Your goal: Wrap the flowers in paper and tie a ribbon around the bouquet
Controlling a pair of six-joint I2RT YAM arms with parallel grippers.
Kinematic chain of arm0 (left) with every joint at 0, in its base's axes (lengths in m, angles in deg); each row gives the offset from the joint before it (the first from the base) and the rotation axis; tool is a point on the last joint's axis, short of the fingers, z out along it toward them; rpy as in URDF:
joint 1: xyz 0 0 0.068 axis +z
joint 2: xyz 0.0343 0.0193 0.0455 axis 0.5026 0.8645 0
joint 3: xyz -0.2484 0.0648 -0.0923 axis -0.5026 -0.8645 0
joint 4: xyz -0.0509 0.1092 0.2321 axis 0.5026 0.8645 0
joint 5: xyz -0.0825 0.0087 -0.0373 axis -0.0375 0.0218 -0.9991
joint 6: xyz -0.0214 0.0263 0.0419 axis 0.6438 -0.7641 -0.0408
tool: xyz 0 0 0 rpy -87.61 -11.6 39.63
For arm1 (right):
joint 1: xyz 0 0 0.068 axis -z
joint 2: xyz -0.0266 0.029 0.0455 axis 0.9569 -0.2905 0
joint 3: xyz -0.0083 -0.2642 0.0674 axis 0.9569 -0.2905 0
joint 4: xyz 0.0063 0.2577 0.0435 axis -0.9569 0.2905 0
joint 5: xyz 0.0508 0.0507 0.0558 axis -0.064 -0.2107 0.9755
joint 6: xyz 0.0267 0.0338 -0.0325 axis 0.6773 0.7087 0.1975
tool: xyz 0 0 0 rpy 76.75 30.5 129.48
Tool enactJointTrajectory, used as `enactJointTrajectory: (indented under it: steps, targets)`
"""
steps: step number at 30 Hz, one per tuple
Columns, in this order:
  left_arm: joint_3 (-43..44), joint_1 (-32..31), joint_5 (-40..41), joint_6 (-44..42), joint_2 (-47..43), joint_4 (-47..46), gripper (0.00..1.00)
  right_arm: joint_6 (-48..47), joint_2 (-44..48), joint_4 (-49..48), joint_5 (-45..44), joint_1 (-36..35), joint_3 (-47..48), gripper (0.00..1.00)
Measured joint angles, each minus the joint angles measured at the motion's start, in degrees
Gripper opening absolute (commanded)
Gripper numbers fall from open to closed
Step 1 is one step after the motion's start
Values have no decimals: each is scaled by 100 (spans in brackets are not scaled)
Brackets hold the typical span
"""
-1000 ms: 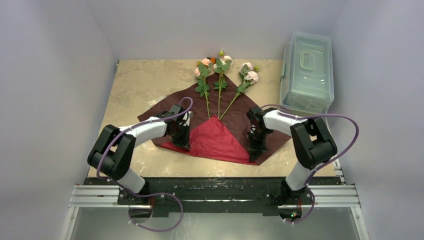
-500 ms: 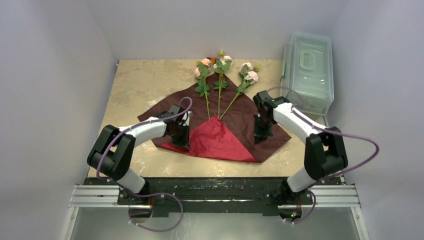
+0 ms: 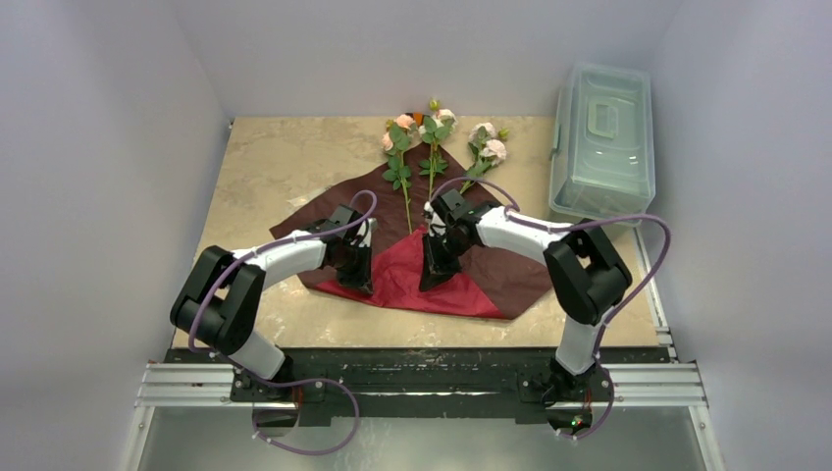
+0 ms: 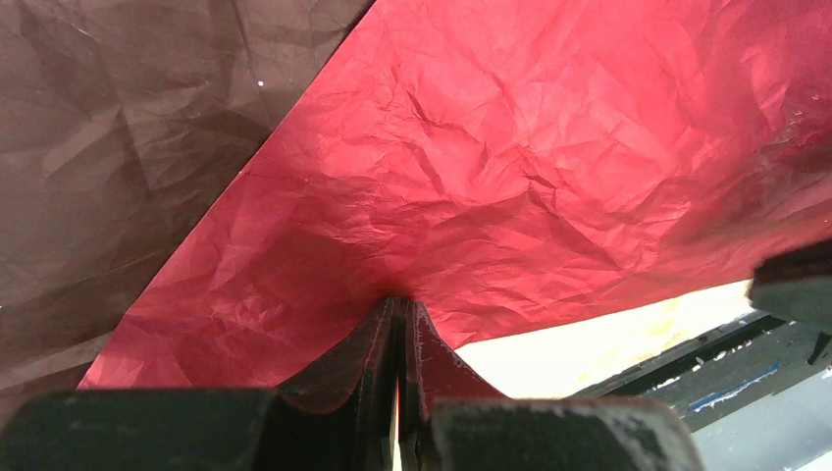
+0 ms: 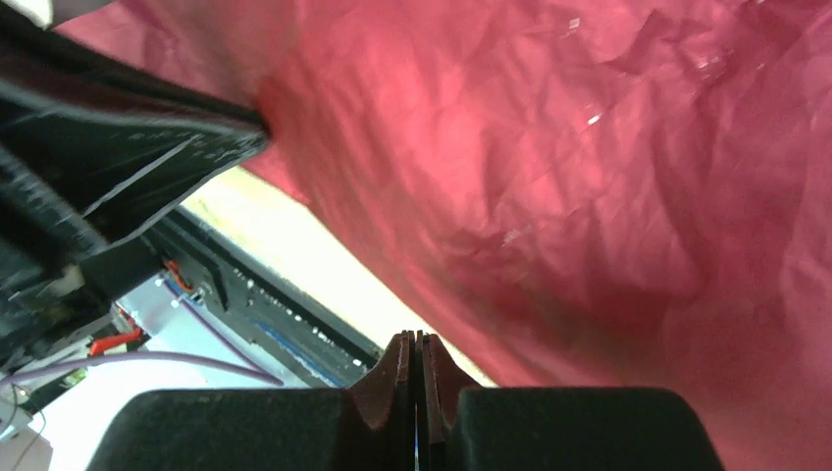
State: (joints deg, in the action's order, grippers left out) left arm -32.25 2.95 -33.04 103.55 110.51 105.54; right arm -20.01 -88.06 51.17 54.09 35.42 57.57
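Note:
The paper lies spread on the table, maroon face up. Its near corner is folded back, showing a red triangle. Three flowers lie fanned on the paper, blooms at the far end and stem ends under the red flap. My left gripper is shut, its tips pressed against the flap's left part, by its near edge. My right gripper is shut and empty over the middle of the flap, tips just off the red paper. No ribbon or bouquet is in view.
A clear lidded plastic box stands at the back right of the marble-patterned table. A metal rail runs along the near edge. White walls close in the sides and back. The left arm shows close by in the right wrist view.
My right gripper has swung from the paper's right side leftward to the middle of the red flap. The left gripper and the flowers have stayed put.

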Motion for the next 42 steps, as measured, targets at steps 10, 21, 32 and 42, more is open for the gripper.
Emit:
enactJointTrajectory:
  steps: [10,21,32,42]
  targets:
    - [168,59,-26,4,116,225,0,260,-640,-424,-98,63,-341,0]
    - [363,470,568,42,87,1377,2,291,-793,-262,-35,103,-205,0]
    - [328,1425,1145,50,-81,1825,0,284,-857,-85,-94,111,-72,0]
    - [354,1742,1519,179,-415,1952,0,229,-901,179,-350,177,179,0]
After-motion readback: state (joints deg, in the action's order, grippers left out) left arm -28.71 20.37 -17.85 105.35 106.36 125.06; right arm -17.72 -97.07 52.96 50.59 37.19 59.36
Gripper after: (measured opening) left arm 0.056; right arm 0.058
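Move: Down by the front fold, the left hand has its shut fingers on the red flap; the fold's left corner lies about 14 cm to its left and 2 cm farther out, with the flap's pointed tip some 15 cm ahead and 13 cm to its right. The right hand hovers about 6 cm above its landing spot on the flap, 1 cm to its right. From the right hand, the flap tip is 15 cm ahead and the fold's right corner 20 cm right and 5 cm back. Sweeping left some 13 cm along the front fold to its left corner, the left hand keeps its shut fingertips low, bowing about 2 cm back and out again, then rising slightly; the wrist turns counter-clockwise and brings the fingers nearer upright. Meanwhile the shut right hand drops about 5 cm first, lands its fingertips on the red flap and stays there, edging slightly right and forward at the end. ##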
